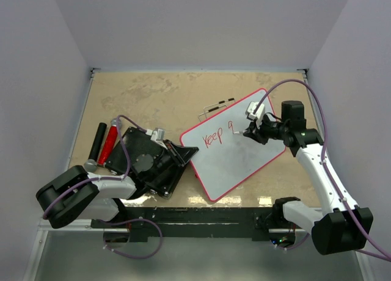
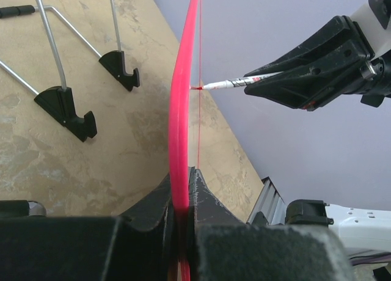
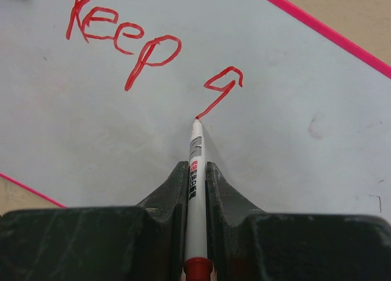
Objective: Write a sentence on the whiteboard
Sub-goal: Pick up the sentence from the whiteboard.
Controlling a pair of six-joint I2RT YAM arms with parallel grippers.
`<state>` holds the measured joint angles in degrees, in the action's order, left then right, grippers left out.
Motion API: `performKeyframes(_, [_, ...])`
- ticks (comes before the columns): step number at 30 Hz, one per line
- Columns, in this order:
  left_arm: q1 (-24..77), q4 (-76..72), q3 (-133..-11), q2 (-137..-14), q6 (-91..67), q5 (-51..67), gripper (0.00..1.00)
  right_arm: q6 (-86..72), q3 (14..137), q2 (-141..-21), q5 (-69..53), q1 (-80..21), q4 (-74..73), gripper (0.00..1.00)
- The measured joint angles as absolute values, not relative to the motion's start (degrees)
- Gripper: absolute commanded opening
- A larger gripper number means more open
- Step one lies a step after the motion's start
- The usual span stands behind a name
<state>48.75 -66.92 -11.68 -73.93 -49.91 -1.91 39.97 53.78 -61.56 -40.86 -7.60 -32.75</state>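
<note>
The whiteboard [image 1: 241, 165], white with a thin red rim, sits tilted at the table's middle right. My left gripper [image 1: 188, 153] is shut on its left rim [image 2: 179, 98], and the jaws [image 2: 183, 178] pinch the red edge. My right gripper [image 1: 250, 132] is shut on a white marker [image 3: 196, 143] with a red end. The marker's tip touches the whiteboard [image 3: 293, 110] at the foot of a red "g". The sentence [image 3: 122, 36] reads "Keep g" in red. The left wrist view shows the marker [image 2: 235, 82] meeting the board edge-on, held by the right gripper [image 2: 259, 82].
A black tube [image 1: 98, 140] and a red one [image 1: 110, 143] lie side by side at the left. A wire stand [image 1: 217, 107] with black feet [image 2: 64, 107] lies behind the board. Pale walls close in the table on three sides.
</note>
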Motion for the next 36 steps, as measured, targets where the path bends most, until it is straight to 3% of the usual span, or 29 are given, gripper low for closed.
performKeyframes(16, [48.77,-66.57,-12.56,-74.11,-48.88,-1.28,0.00,43.77,54.00,-61.49,-43.07,-7.62,-39.64,0.00])
performKeyframes(36, [48.77,-66.57,-12.88,-74.30,-48.40,-0.80,0.00,33.85,63.88,-60.18,-47.40,-7.27,-32.05,0.00])
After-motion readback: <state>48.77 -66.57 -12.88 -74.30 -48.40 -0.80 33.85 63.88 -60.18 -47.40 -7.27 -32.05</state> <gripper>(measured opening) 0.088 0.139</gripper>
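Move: The right hand holds the marker with its tip on the whiteboard, at the lower end of the half-written letter after "Keep"; that letter's middle lies about 5 cm ahead, 5 cm left and 2 cm below the hand. "Keep" is some 2 cm ahead, 11 cm left and 4 cm lower. The board's pink top edge runs about 4 cm beyond the letter and 5 cm higher. From the left hand, gripping the board's edge, the letter is about 9 cm ahead, 13 cm right, 1 cm higher. Back and slightly down, the right hand first draws the marker tip on along the board for about 2 cm, carrying on the letter's tail. It then turns upward and climbs quickly some 10 cm, coming forward again and a little left, the fingers tipping up towards level as the tip comes off the board. Its grip on the marker stays shut; the left hand keeps pinching the board's edge. ##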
